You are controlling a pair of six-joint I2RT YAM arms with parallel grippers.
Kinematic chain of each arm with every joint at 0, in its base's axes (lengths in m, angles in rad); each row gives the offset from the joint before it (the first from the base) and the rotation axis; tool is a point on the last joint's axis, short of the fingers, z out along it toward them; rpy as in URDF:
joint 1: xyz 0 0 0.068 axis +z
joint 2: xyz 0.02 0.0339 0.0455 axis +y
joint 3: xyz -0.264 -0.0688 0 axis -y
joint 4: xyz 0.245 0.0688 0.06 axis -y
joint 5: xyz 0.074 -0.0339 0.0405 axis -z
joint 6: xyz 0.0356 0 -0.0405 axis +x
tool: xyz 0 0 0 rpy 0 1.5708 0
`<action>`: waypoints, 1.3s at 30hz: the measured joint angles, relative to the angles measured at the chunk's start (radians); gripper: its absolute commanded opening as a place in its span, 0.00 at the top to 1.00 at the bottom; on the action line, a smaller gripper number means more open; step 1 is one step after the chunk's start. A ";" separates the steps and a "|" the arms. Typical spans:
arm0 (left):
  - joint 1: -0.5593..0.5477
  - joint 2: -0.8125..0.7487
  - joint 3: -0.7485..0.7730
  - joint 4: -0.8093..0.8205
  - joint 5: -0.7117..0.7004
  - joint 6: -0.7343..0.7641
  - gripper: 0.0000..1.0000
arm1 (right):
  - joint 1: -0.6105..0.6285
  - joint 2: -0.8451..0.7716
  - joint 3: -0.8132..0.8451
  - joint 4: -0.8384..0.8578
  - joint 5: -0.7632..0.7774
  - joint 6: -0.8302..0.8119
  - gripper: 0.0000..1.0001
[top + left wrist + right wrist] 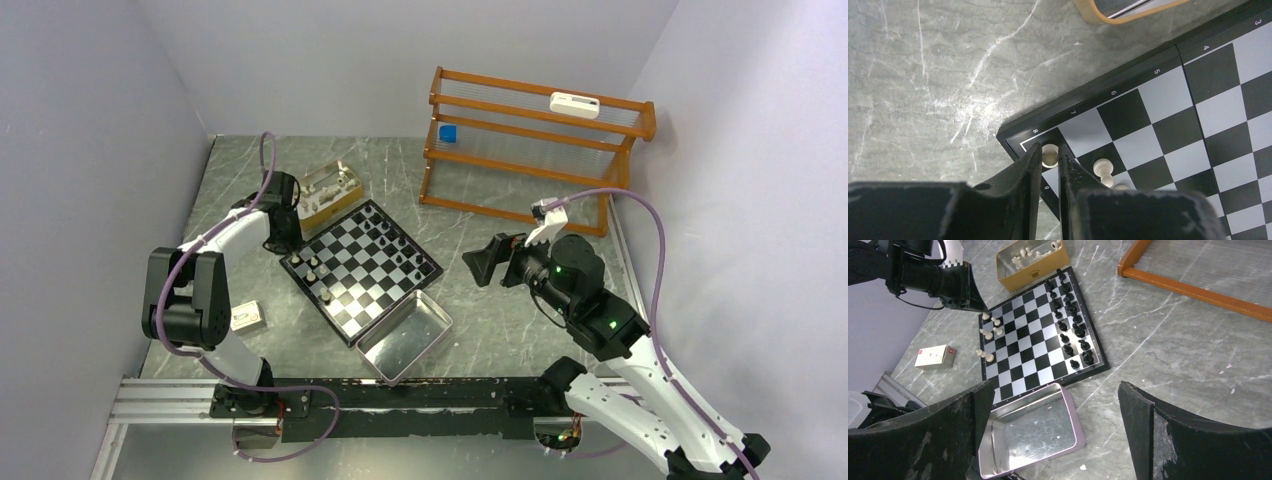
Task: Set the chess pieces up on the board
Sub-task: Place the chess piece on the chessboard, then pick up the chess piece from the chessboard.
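Note:
The board (366, 287) lies at the table's middle, turned diagonally. Black chess pieces (1070, 325) stand in two rows along its far-right side. A few white chess pieces (988, 332) stand on its left side. My left gripper (1049, 150) is down at the board's left corner, shut on a white piece (1050, 156) that stands on the corner square by the "8" mark. Another white piece (1104, 167) stands one square over. My right gripper (1055, 386) hangs open and empty above the table, to the right of the board (1023, 352).
A gold-coloured box (330, 195) with more white pieces sits behind the board. A shiny metal tray (437, 317) lies at the board's near corner. A wooden rack (530, 150) stands at the back right. A small white box (247, 317) lies by the left arm.

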State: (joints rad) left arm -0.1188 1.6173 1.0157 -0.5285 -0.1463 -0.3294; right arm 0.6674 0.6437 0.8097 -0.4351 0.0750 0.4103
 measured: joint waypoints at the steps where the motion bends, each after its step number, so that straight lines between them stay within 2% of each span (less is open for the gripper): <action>1: 0.000 0.002 0.002 0.000 0.000 0.000 0.78 | 0.000 -0.002 0.000 0.000 0.000 0.000 0.00; 9: 0.000 0.004 0.003 0.000 0.000 0.000 0.77 | 0.000 -0.013 0.000 -0.002 0.004 0.000 0.00; 14: 0.000 0.004 0.002 0.000 0.000 0.000 0.84 | 0.000 -0.013 0.000 -0.002 0.004 0.000 0.00; 28: 0.000 -0.040 -0.005 0.000 0.024 -0.001 0.83 | 0.000 -0.011 -0.003 0.002 -0.001 0.018 0.00; 35: 0.001 -0.174 0.033 -0.074 0.096 0.000 0.81 | 0.000 0.063 -0.004 0.031 -0.063 0.050 0.04; 39: 0.002 -0.256 0.114 -0.106 0.213 0.001 0.81 | 0.000 0.139 0.001 0.078 -0.096 0.057 0.07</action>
State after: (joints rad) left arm -0.1173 1.3613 1.1297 -0.6350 0.0669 -0.3286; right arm 0.6674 0.7826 0.8104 -0.3573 -0.0212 0.4671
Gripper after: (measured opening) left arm 0.193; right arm 0.952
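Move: The white chess piece on the board's near-left corner square is already between the left hand's slackened fingers, its middle about 1 cm below the hand point. One white piece stands about 4 cm to its right, level with it; another lies 4 cm right and 4 cm back; a third 7 cm right and 3 cm back. The piece box is some 16 cm ahead and 7 cm right. From the right hand, the corner piece lies roughly 13 cm ahead, 42 cm left and 23 cm below. The corner piece is taken up again: the left fingers ease open a hair around it, shut back on it, and after a brief stay lift it, slowly and then fast, about 11 cm up off the corner square and some 4 cm right, the wrist tilting roughly 20 degrees so the tips swing forward. The empty right hand drifts about 3 cm left and 2 cm down near the end. ##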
